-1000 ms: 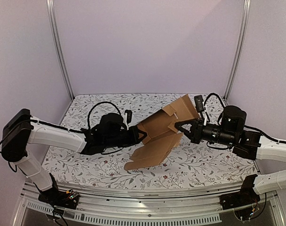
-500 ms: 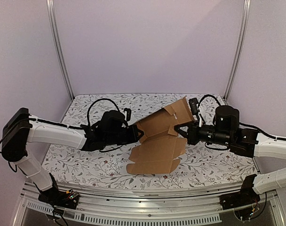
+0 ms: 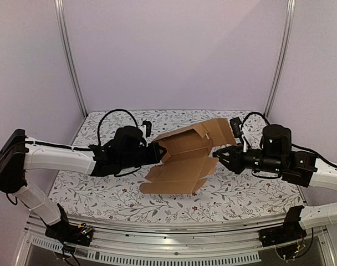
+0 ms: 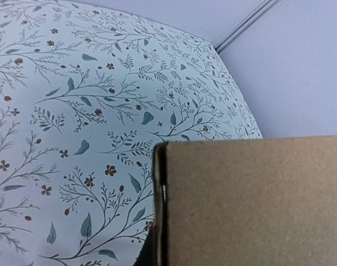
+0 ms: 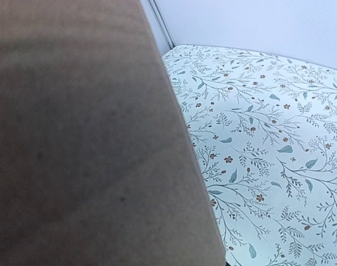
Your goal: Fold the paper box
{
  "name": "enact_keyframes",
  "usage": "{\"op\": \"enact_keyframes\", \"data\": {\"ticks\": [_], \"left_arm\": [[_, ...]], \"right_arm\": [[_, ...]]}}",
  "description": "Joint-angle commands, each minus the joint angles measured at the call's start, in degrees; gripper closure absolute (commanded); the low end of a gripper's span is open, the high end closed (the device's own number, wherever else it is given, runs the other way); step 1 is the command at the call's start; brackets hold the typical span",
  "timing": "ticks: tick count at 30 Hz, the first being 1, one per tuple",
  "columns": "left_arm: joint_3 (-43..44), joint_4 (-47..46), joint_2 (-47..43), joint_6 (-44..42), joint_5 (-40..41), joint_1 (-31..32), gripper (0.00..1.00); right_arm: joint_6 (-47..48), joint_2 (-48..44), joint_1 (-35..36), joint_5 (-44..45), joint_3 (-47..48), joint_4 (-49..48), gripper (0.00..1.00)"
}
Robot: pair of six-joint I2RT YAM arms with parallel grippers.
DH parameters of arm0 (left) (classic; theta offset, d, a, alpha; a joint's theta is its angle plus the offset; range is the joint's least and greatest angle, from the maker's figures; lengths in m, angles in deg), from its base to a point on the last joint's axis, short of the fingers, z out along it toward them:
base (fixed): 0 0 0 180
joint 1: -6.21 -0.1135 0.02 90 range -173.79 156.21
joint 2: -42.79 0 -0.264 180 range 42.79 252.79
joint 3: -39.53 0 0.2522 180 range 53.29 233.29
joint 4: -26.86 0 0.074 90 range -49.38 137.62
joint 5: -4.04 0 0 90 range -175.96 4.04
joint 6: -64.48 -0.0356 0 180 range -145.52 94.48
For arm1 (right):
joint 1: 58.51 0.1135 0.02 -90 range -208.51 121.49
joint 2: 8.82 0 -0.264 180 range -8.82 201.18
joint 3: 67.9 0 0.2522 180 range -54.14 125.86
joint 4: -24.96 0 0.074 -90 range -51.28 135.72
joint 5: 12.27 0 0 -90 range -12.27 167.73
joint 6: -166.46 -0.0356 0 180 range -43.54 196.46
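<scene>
The paper box (image 3: 182, 158) is brown cardboard, partly folded, with one panel standing up and a flap hanging towards the table. It hangs above the middle of the table between both arms. My left gripper (image 3: 157, 153) is shut on its left edge. In the left wrist view the cardboard (image 4: 251, 205) fills the lower right and hides the fingers. My right gripper (image 3: 217, 154) stands at the box's right edge with its fingers a little apart, holding nothing. In the right wrist view the cardboard (image 5: 85, 138) covers the left half and the fingers are hidden.
The table (image 3: 102, 188) carries a white cloth with a flower print. Metal posts (image 3: 69, 61) (image 3: 279, 61) rise at the back corners in front of plain walls. A metal rail (image 3: 168, 227) runs along the near edge. Black cables loop over both wrists.
The right gripper has let go of the box's right flap and drawn back to the right. The box has tipped flatter with the left gripper.
</scene>
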Motion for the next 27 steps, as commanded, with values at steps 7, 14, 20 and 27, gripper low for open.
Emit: {"op": "enact_keyframes", "data": {"ticks": [7,14,20,27], "left_arm": [[-1.7,3.2,-4.5,-7.7,9.5,-0.2,1.0],[-1.9,6.4,-7.5,-12.6,13.0,-0.3,1.0],[-2.5,10.5,-11.1,-16.0,15.1,-0.3,1.0],[-4.8,12.3,-16.1,-20.8,11.7,-0.3,1.0]], "right_arm": [[6.2,-9.2,0.5,3.8,1.1,15.8,0.54],[9.4,-9.9,0.4,1.5,4.9,22.3,0.35],[11.5,-8.9,0.4,-3.3,10.0,25.5,0.35],[14.2,-6.9,0.4,-5.9,16.6,29.7,0.35]]}}
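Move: The left hand already holds the paper box by its left end, the box's middle about 8 cm to its right and 2 cm ahead. The big lower panel hangs some 5 cm right and 7 cm back of it, 8 cm lower. The box's right end flap is right beside the right hand, about 5 cm ahead, level sideways and 3 cm above; from that hand the lower panel is roughly 13 cm left, 6 cm back and 8 cm down. Still pinching the box's left end, the left hand carries it about 7 cm left and 4 cm up, rolling its left side up and tipping its fingers up some 15 degrees each. The right hand, already partly open, spreads its fingers much wider while backing off right and back by about 4 cm each, clear of the cardboard, then rises about 5 cm. ##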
